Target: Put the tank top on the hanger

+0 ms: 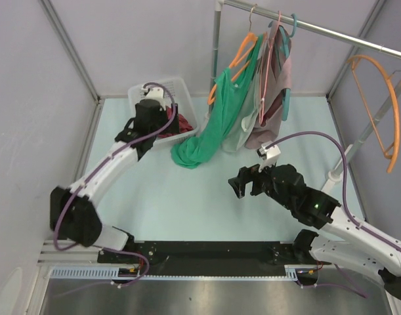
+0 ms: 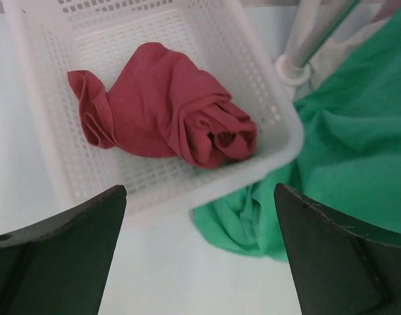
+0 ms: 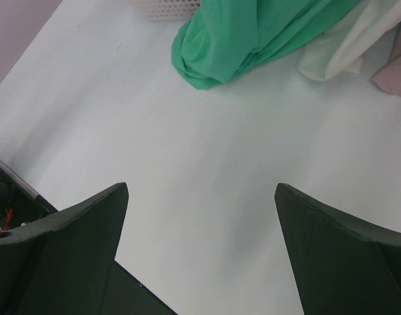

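The maroon tank top (image 2: 167, 108) lies bunched up in a white mesh basket (image 2: 269, 92). Only a red edge of it (image 1: 182, 123) shows in the top view, beside my left arm. My left gripper (image 2: 200, 197) is open and empty, above the basket's near rim and the table; in the top view it (image 1: 149, 123) is over the basket (image 1: 180, 85). The bare orange hanger (image 1: 379, 105) hangs on the rack at the far right. My right gripper (image 1: 242, 184) is open and empty above the middle of the table (image 3: 200, 190).
A long green garment (image 1: 216, 128) hangs from another orange hanger, its hem pooled on the table beside the basket (image 2: 358, 138) (image 3: 239, 39). Pale and pink garments (image 1: 275, 98) and a teal hanger (image 1: 289, 39) hang on the rail. A rack pole foot (image 2: 291, 65) stands just to the right of the basket.
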Available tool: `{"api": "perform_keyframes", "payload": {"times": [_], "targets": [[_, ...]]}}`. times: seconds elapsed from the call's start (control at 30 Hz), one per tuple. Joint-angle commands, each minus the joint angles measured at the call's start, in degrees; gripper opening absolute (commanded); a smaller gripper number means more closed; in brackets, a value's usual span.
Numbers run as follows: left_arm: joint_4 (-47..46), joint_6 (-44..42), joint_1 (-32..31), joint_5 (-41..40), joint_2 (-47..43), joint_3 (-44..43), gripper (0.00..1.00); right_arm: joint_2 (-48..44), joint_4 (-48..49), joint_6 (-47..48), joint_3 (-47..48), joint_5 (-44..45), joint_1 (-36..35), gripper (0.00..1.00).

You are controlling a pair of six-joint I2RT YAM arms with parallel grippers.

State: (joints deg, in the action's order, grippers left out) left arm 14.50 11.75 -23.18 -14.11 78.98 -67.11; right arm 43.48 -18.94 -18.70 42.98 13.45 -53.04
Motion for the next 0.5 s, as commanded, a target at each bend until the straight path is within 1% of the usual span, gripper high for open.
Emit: {"api": "perform_keyframes", "payload": {"times": [0.0,0.1,0.13,0.17,0.2,0.23,0.3,0.4,0.43,0.47], "targets": [[0.09,-2.08,2.87,-2.07,14.57,-10.39,0.99,-3.49,-0.65,-3.80,-1.32,-2.29,0.04,1.00],[1.31,-2.69,4.45,-0.48,21.80,-17.60,0.99,-5.69,-2.24,-5.03,-2.20,-2.55,0.04,1.00],[1.93,-2.70,4.98,0.39,26.09,-19.27,0.99,-6.04,-2.59,-5.38,-2.37,-2.73,-0.05,1.00],[2.37,-2.52,5.51,1.62,28.57,-22.24,0.99,-6.74,-2.77,-5.47,-2.72,-2.73,-0.14,1.00],[2.89,-1.82,6.82,3.11,30.43,-23.58,0.99,-6.92,-3.38,-5.56,-2.73,-2.64,0.04,1.00],[3.07,-1.47,7.35,6.34,33.75,-24.37,0.98,-7.01,-3.82,-5.65,-2.73,-2.56,-0.05,1.00],[2.81,-0.59,8.76,8.30,36.32,-26.13,0.97,-7.01,-5.92,-6.17,-1.77,-2.64,-0.05,1.00],[2.90,-0.59,9.38,11.99,39.67,-27.28,0.79,-7.88,-9.52,-7.49,-0.62,-2.21,-0.31,1.00],[1.42,-0.59,9.38,13.13,39.76,-27.11,0.65,-8.24,-10.23,-7.84,-0.71,-1.85,-0.40,1.00],[0.97,-0.50,9.38,15.49,40.11,-27.02,0.57,-8.85,-10.76,-8.19,-0.97,-1.24,-0.49,1.00]]}}
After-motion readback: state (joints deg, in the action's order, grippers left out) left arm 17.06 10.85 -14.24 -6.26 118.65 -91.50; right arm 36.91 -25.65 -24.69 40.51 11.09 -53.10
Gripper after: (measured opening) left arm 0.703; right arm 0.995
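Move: Nearly straight ahead of the open left hand, some 15 cm out and 17 cm lower, the red tank top lies crumpled in the white basket, whose middle is about 3 cm beyond the tank top. The green garment's lower end rests on the table about 11 cm to the hand's right, 3 cm ahead and 20 cm down. From the idle right hand, the tank top is roughly 35 cm ahead, 30 cm left and 17 cm below. Reaching down and forward over the basket's near rim, the left hand goes about 15 cm down and 12 cm out, the forward part first and then ever steeper, its fingers tipping some 20 degrees further down. Low over the near folds of the tank top it begins to close, about a third of the way. The right hand, open and empty, draws back a few centimetres. ##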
